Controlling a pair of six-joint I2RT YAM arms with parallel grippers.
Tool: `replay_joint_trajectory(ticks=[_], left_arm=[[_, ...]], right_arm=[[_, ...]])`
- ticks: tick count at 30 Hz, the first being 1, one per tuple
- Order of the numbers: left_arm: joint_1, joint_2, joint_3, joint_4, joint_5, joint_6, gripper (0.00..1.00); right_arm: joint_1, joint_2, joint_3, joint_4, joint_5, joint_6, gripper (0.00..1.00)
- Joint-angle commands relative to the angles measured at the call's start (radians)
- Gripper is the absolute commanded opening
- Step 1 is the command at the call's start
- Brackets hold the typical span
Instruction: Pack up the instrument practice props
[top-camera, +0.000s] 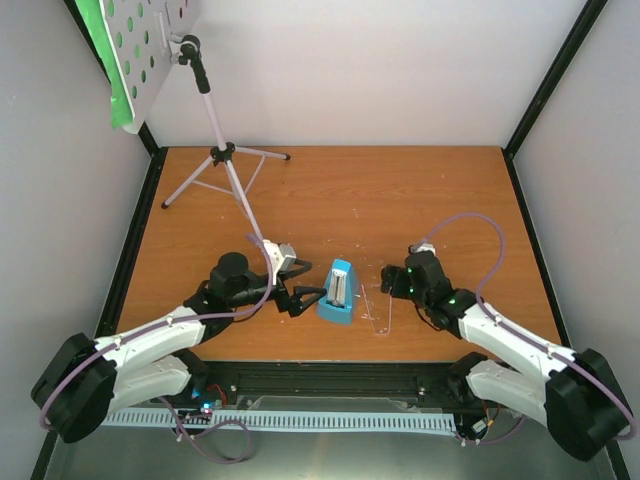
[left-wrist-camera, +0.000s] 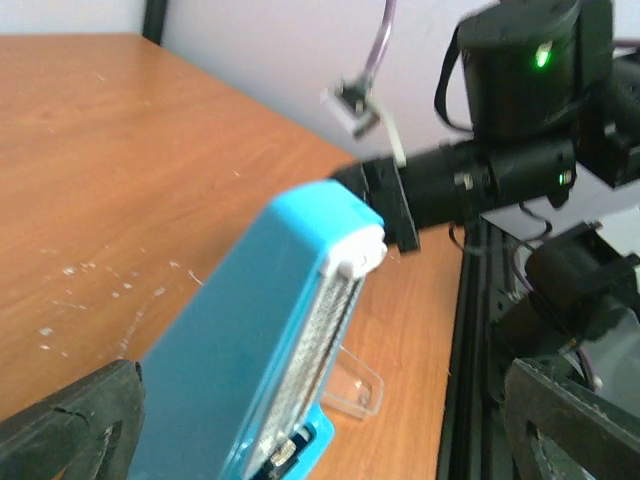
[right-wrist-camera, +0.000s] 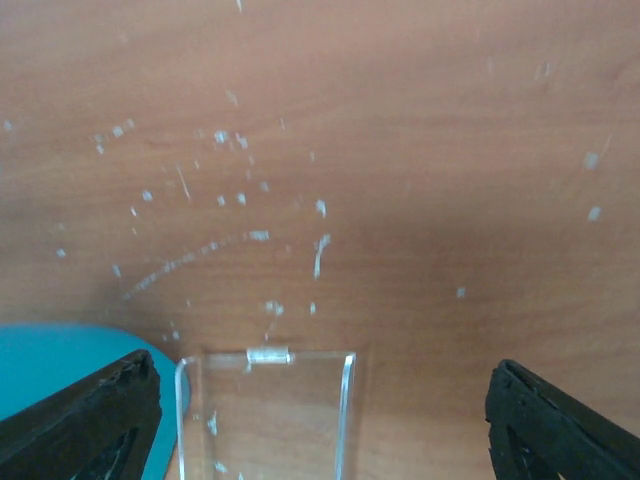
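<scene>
The blue pyramid metronome (top-camera: 340, 290) stands upright near the table's front middle. My left gripper (top-camera: 306, 297) is at its left side, open. In the left wrist view the metronome (left-wrist-camera: 250, 360) fills the space between the wide-apart fingers (left-wrist-camera: 70, 430). A clear plastic cover (top-camera: 378, 312) lies flat just right of it. My right gripper (top-camera: 389, 282) hovers open over the cover (right-wrist-camera: 265, 415), touching nothing. The silver tripod music stand (top-camera: 225, 150) is at the back left, with a green sheet (top-camera: 118, 100) behind its grey perforated tray (top-camera: 150, 40).
The wooden table (top-camera: 400, 200) is boxed in by white walls and black frame posts. A tripod leg (top-camera: 252, 222) reaches down toward my left arm. A black rail (top-camera: 330, 380) runs along the near edge. My right arm (left-wrist-camera: 500, 170) shows beyond the metronome in the left wrist view.
</scene>
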Motion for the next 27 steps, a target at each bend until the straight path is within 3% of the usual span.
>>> replay_joint_trajectory(ticks=[1, 13, 18, 27], left_arm=[[-0.006, -0.045, 0.04, 0.004, -0.118, -0.044, 0.99], [-0.004, -0.075, 0.073, -0.076, -0.193, -0.084, 0.99], [-0.005, -0.087, 0.07, -0.095, -0.221, -0.08, 0.99], [-0.005, -0.097, 0.083, -0.118, -0.231, -0.077, 0.99]], right_arm=[[-0.003, 0.091, 0.007, -0.046, -0.122, 0.09, 0.84], [0.123, 0.165, -0.013, -0.104, -0.049, 0.206, 0.68], [0.166, 0.161, -0.015, -0.133, 0.029, 0.216, 0.57], [0.196, 0.237, 0.001, -0.109, 0.038, 0.208, 0.38]])
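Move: The clear cover lying on the table is the right gripper's target: its middle is roughly 6 cm back, 4 cm to the left and 9 cm below. Beside it stands the blue metronome, about 14 cm left and 4 cm back of the right gripper, its middle some 2 cm lower. From the left gripper the cover lies around 15 cm to the right, level fore and aft, and about 17 cm down. Lower the right gripper about 8 cm onto the clear cover's right-hand edge, drawing it back some 5 cm and slightly left, and tip the fingers about 20 degrees further down. Close them to under half open as they come astride that edge. Meanwhile ease the wide-open left gripper about 3 cm forward, a little left and up, turning it slightly counter-clockwise. ##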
